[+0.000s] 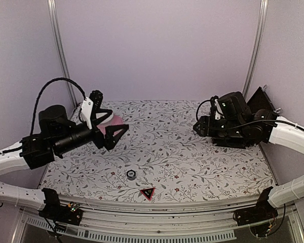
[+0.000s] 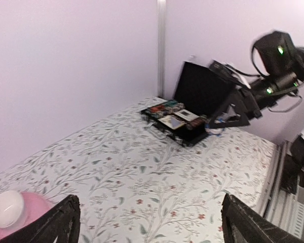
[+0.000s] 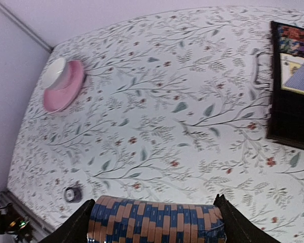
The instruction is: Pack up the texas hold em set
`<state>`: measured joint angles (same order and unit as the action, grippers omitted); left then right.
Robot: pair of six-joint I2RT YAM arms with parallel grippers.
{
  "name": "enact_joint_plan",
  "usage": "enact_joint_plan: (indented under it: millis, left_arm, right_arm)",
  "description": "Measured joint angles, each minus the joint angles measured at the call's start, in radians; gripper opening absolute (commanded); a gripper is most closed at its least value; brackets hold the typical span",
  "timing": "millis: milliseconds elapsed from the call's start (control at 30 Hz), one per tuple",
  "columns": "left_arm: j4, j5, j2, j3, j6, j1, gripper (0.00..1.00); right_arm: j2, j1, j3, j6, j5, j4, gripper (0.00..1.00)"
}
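Note:
The black case (image 2: pixel 188 132) lies open at the far right of the table, lid (image 2: pixel 200 86) upright, with card boxes and chips in its tray. My right gripper (image 3: pixel 154 220) is shut on a blue-and-orange striped chip roll (image 3: pixel 157 225), held above the cloth left of the case (image 3: pixel 294 121). From the left wrist view this gripper (image 2: pixel 218 120) hangs at the case's near edge. My left gripper (image 2: pixel 152 223) stands wide open and holds nothing, above the table near the pink saucer. The red-black triangle marker (image 1: pixel 147 193) lies by the front edge.
A pink saucer with a white cup (image 3: pixel 65 83) stands at the back left, beside my left gripper (image 1: pixel 110 130). A small black ring (image 1: pixel 131 175) lies on the floral cloth near the front. The case's metal handle (image 3: pixel 257 68) points toward the table's middle.

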<state>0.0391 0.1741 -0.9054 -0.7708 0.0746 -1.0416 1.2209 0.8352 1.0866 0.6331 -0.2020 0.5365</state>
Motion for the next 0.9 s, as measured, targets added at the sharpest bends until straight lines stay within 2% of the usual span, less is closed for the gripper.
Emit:
enact_joint_plan:
  millis: [233, 367, 633, 900]
  left_arm:
    - [-0.243, -0.1, 0.012, -0.118, 0.042, 0.514, 0.97]
    - [-0.319, -0.113, 0.034, -0.089, 0.047, 0.681, 0.97]
    - [-0.347, -0.061, 0.117, 0.0, 0.029, 0.764, 0.97]
    - [-0.348, -0.076, 0.078, 0.002, 0.029, 0.776, 0.97]
  right_arm:
    - [0.085, -0.295, -0.07, -0.19, -0.081, 0.009, 0.31]
    - [0.178, -0.415, -0.076, -0.289, -0.081, -0.046, 0.29]
    - [0.393, -0.552, -0.035, -0.4, -0.053, -0.156, 0.25]
    - [0.567, -0.582, 0.072, -0.412, -0.046, -0.209, 0.26]
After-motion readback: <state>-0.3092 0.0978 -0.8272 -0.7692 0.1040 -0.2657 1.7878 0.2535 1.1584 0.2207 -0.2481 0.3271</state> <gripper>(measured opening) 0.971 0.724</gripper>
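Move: The right hand already grips the roll of chips; the empty left part of the case's near compartment lies about 19 cm ahead, 18 cm to its right and 21 cm below. Brown chip roll: some 8 cm farther right, level with it. Ace deck: about 9 cm beyond the slot. Case handle: roughly 27 cm ahead of the hand and 12 cm right. From the left hand, the slot is some 26 cm ahead, 48 cm right and 30 cm down. Keeping its pinch on the roll of chips, the right hand sweeps right, forward and down, each some 16 to 18 cm, towards the empty slot; the rightward part dies out while it goes on forward and down. Its wrist rolls left side down and turns clockwise. The empty left hand, fingers still open, swings about 22 cm left and 11 forward, sinking slightly and turning some 40 degrees counter-clockwise, away from the case. ##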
